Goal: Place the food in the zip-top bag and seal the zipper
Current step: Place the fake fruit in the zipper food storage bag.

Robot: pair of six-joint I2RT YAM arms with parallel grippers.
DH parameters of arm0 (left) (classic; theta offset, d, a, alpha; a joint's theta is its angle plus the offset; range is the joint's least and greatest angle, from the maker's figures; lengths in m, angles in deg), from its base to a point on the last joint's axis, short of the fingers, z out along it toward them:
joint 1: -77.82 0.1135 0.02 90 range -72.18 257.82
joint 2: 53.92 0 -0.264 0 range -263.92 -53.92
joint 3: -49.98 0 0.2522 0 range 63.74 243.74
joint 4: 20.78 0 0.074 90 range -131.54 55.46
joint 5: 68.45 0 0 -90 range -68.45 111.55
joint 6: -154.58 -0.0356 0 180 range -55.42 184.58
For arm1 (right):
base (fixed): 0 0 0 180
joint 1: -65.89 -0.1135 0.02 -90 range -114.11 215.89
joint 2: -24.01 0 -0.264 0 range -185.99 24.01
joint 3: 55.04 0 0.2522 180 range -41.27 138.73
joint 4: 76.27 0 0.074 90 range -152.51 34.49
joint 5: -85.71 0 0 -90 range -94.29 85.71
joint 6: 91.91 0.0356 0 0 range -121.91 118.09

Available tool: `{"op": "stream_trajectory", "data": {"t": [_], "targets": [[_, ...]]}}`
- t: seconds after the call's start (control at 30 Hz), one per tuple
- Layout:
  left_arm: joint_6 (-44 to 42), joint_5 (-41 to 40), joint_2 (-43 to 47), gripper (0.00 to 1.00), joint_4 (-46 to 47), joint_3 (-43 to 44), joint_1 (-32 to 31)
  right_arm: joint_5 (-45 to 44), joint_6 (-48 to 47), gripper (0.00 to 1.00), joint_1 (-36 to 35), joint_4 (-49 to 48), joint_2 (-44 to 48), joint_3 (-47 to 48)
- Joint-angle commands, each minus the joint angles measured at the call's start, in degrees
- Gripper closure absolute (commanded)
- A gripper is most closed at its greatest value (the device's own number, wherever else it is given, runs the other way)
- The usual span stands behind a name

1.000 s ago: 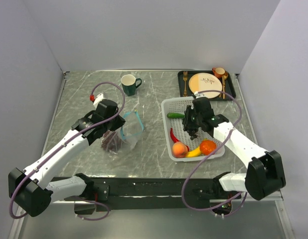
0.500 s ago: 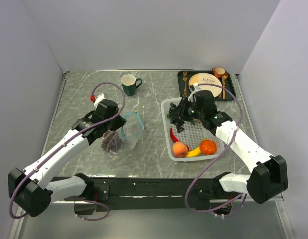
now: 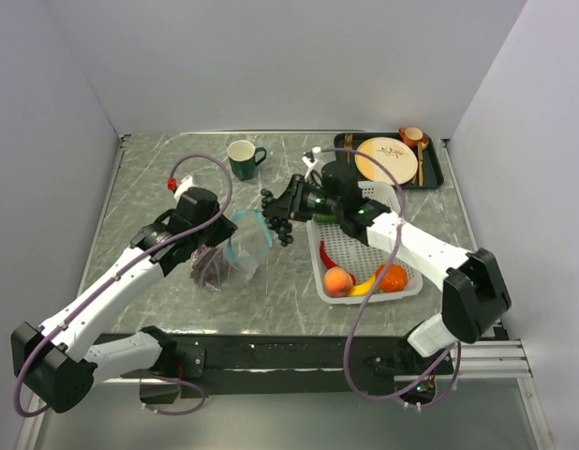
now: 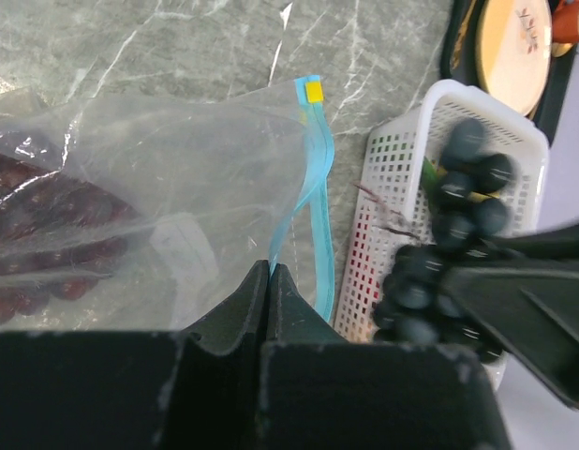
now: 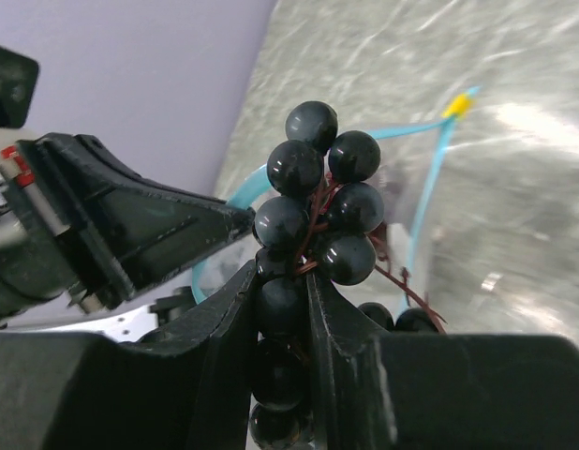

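Note:
The clear zip-top bag (image 3: 244,246) stands on the table with its teal zipper (image 4: 313,197) gaping open. My left gripper (image 4: 269,269) is shut on the left edge of that mouth. A reddish-purple grape bunch (image 4: 37,239) lies inside the bag. My right gripper (image 5: 282,281) is shut on a dark grape bunch (image 5: 318,192), held in the air just right of the bag's mouth (image 3: 276,219). The white mesh basket (image 3: 409,286) holds a red chili (image 3: 325,253), a peach (image 3: 338,279), a banana (image 3: 364,286), an orange (image 3: 393,276) and a partly hidden green pepper (image 3: 321,218).
A dark green mug (image 3: 243,157) stands at the back, left of centre. A black tray (image 3: 437,167) with a cream plate (image 3: 387,159) and cutlery sits at the back right. The basket lies directly right of the bag, under my right arm.
My right gripper has lifted the dark grape bunch out of the basket and carried it left to the bag's mouth. The left gripper has kept its hold on the bag.

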Motion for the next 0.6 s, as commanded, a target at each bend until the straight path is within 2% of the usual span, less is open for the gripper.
{"op": "stream_trajectory", "data": {"t": [0.0, 0.2, 0.37, 0.57], "targets": [[-0.12, 0.16, 2.34, 0.99, 0.89, 1.26, 0.10, 2.25, 5.49, 0.73, -2.76, -11.03, -3.43, 3.56], [-0.03, -0.01, 2.69, 0.99, 1.33, 1.34, 0.10, 2.24, 6.03, 0.72, -4.71, -12.88, -7.47, 4.17], [0.15, -0.98, 2.34, 0.99, 1.33, 2.22, 0.10, 0.75, 2.08, 0.72, -6.28, -5.16, -7.92, 6.19], [0.85, -2.03, 2.52, 0.98, 1.94, 3.36, 0.10, -0.39, -0.82, 0.72, -8.48, -1.98, -6.77, 3.21]]}}
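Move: Some 9 cm to the left of the right hand, 5 cm back and 8 cm below it, is the middle of the bag's open mouth; the red grapes already in the bag lie about 20 cm to the left, 12 cm back and 18 cm below. The basket's middle is roughly 23 cm right, 9 cm back and 18 cm below. From the left hand, the bag mouth's middle is about 5 cm right, 3 cm back and 3 cm below. Carrying the black grapes leftward about 5 cm, the right hand brings them towards the open bag mouth and the left fingers, sinking some 3 cm and drawing back 2 cm, slower towards the end. Its fingers keep their pinch and the wrist turns slightly counter-clockwise. The left fingers keep pinching the zipper edge, the hand rising about 1 cm. ##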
